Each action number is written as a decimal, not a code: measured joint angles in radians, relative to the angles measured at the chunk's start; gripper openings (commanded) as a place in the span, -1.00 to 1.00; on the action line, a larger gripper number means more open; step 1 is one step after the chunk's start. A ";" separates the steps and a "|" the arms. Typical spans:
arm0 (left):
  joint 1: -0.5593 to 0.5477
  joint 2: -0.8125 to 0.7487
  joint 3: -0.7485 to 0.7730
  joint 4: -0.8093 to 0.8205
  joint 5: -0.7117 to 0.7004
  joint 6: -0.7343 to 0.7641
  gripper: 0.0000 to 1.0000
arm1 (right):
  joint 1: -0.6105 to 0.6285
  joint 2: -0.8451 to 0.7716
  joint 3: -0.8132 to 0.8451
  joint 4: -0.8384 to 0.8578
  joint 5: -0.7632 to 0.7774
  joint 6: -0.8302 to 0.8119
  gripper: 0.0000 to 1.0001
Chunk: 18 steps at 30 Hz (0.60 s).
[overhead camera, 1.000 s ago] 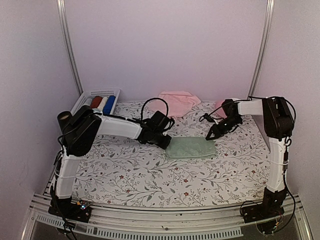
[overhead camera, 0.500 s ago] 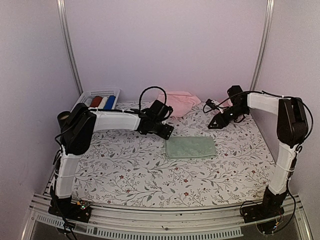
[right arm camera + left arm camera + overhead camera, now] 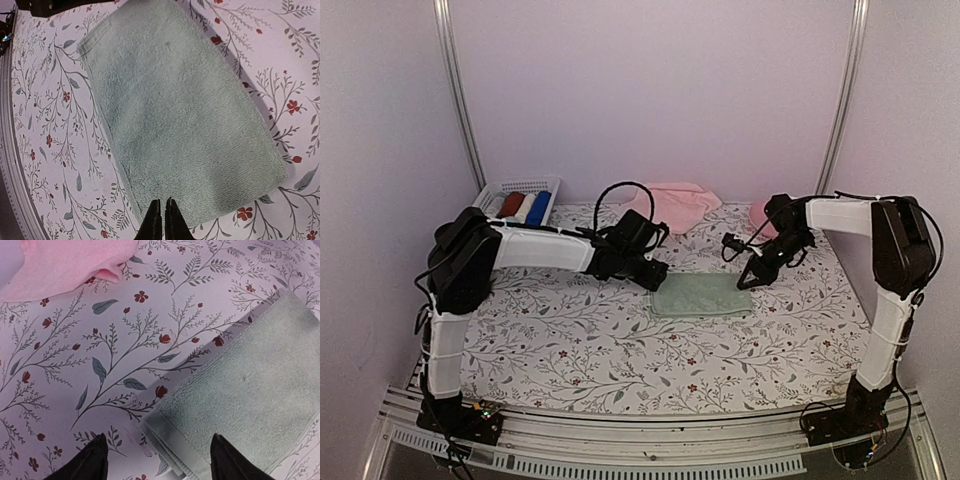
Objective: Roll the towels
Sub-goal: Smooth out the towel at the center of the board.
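A pale mint green towel lies folded flat in the middle of the floral table. My left gripper is at its left end. In the left wrist view it stands open, and its fingertips straddle the corner of the green towel. My right gripper is at the towel's right end. In the right wrist view it is shut just over the edge of the green towel, with no cloth seen pinched. A pale pink towel lies crumpled at the back, and its edge shows in the left wrist view.
A white basket at the back left holds dark red, white and blue rolled cloths. A pink saucer shows behind the right arm. Walls close in on three sides. The metal rail with the arm bases runs along the near edge.
Both grippers pulled back from the green towel and then returned to its ends. The left one opened wide. The right one opened briefly and shut again. The towel stayed flat.
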 measured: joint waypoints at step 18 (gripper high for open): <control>-0.009 0.107 0.011 0.033 -0.020 -0.016 0.42 | 0.049 0.087 -0.065 -0.012 0.172 -0.034 -0.95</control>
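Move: The folded green towel lies flat beneath both my hands, roughly 6 cm down. Its middle is about 9 cm to the right of my left hand and 3 cm nearer to me, with its far left corner some 2 cm ahead, straight below. From my right hand the towel's middle is about 8 cm left and level. The pink towel is centred about 22 cm ahead of my left hand and 3 cm right, and the pink plate about 22 cm ahead of my right hand and 9 cm right. I lower both hands onto the green towel's ends. My left hand sinks about 5 cm nearly straight down, fingers staying spread, until it stops astride the left edge near the far corner, right finger on the cloth. My right hand, kept shut, drops about 6 cm while easing back some 3 cm and slightly right, tilting about 10 degrees so its left side dips, and sets its tips on the towel near its near right corner. ##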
